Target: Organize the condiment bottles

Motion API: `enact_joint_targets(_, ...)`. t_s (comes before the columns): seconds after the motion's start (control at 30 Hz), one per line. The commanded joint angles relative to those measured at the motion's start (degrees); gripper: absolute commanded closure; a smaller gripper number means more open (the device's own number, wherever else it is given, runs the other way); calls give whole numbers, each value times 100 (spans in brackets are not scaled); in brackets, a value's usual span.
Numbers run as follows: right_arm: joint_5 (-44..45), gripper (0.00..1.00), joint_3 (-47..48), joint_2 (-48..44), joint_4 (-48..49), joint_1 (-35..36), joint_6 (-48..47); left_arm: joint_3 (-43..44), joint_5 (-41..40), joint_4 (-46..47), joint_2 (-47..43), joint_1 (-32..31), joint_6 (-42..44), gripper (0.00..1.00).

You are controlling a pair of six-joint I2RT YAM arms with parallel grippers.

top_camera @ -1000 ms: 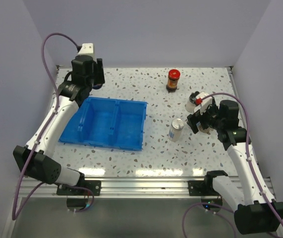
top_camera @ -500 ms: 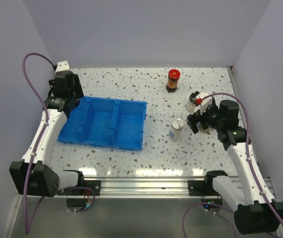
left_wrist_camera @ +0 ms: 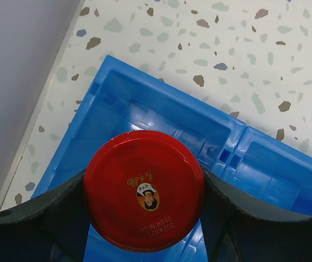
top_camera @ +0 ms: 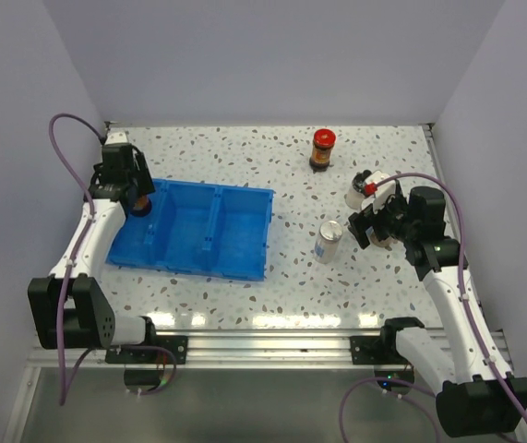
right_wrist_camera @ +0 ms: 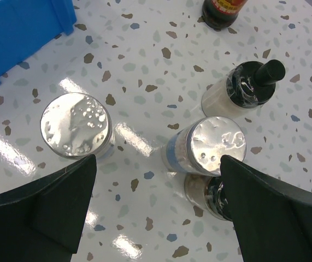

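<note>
A dark jar's red lid (left_wrist_camera: 143, 190) fills the left wrist view, with my left gripper (left_wrist_camera: 143, 197) shut on its sides. The jar hangs over the left end compartment of the blue tray (left_wrist_camera: 161, 103); from above, that gripper (top_camera: 137, 197) sits at the tray's far-left corner. A second red-lidded jar (top_camera: 323, 148) stands at the back. My right gripper (right_wrist_camera: 156, 180) is open above the table, between two silver-topped shakers (right_wrist_camera: 77, 125) (right_wrist_camera: 218, 143). A clear bottle with a black cap (right_wrist_camera: 248, 87) stands behind them. Another clear bottle (right_wrist_camera: 210, 199) is half hidden under the right finger.
The blue tray (top_camera: 235, 240) lies left of centre, its three compartments showing no bottles inside. The left wall runs close beside the left arm. One lone shaker (top_camera: 329, 240) stands between the tray and my right gripper (top_camera: 374, 226).
My left arm has swung from the back of the table leftward and toward me, carrying the jar to the tray's left end. The right arm has not moved.
</note>
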Motion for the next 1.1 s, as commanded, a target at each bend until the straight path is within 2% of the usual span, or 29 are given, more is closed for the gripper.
enact_joint_targets(0.0,129,1,134,-58,83,-14,-76,54,332,1038,179,164,-156,100)
enact_joint_targets(0.13,147,1,116,-58,83,-14,-94,37,455,1170,426,235,-226,100)
enact_joint_targets(0.43,173,1,107,-49,92,-6,-111,-86,420,1346,777,270,-226,71)
enact_joint_targets(0.47,191,1,107,-49,100,-14,-112,-121,368,1363,786,261,-226,61)
enact_joint_targets(0.53,217,1,99,-50,101,-6,-103,-165,332,1399,769,270,-235,50)
enact_joint_targets(0.57,209,1,98,-49,101,-14,-120,-209,289,1425,743,270,-252,40)
enact_joint_targets(0.67,217,1,107,-58,101,-14,-129,-245,279,1443,699,288,-253,23)
enact_joint_targets(0.73,226,1,99,-58,109,-6,-138,-236,279,1425,672,296,-244,17)
enact_joint_targets(0.77,226,2,98,-58,109,-14,-147,-210,288,1408,637,305,-244,11)
enact_joint_targets(0.9,200,2,81,-102,109,-14,-182,-96,402,1285,436,296,-244,2)
enact_joint_targets(1.07,-89,1,37,-243,232,-14,-199,-95,848,1109,-161,305,-279,2)
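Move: My left hand still holds the red-capped bottle by its cap. The middle of the blue tray's left compartment lies roughly 16 cm below that hand, about 3 cm to its left and 2 cm back. Neighbours at the same depth: the middle compartment about 11 cm to the hand's right and the right compartment some 24 cm right, both 2 cm back. From my idle right hand, the left compartment lies about 55 cm left, 7 cm ahead and 17 cm down. I lower the bottle with my left hand about 6.5 cm into the left compartment, quickly at first and then easing, drifting 2 cm forward. There I open my fingers, letting go of the red cap, and rise straight off it by some 4 cm with the fingers spread wide on either side. ##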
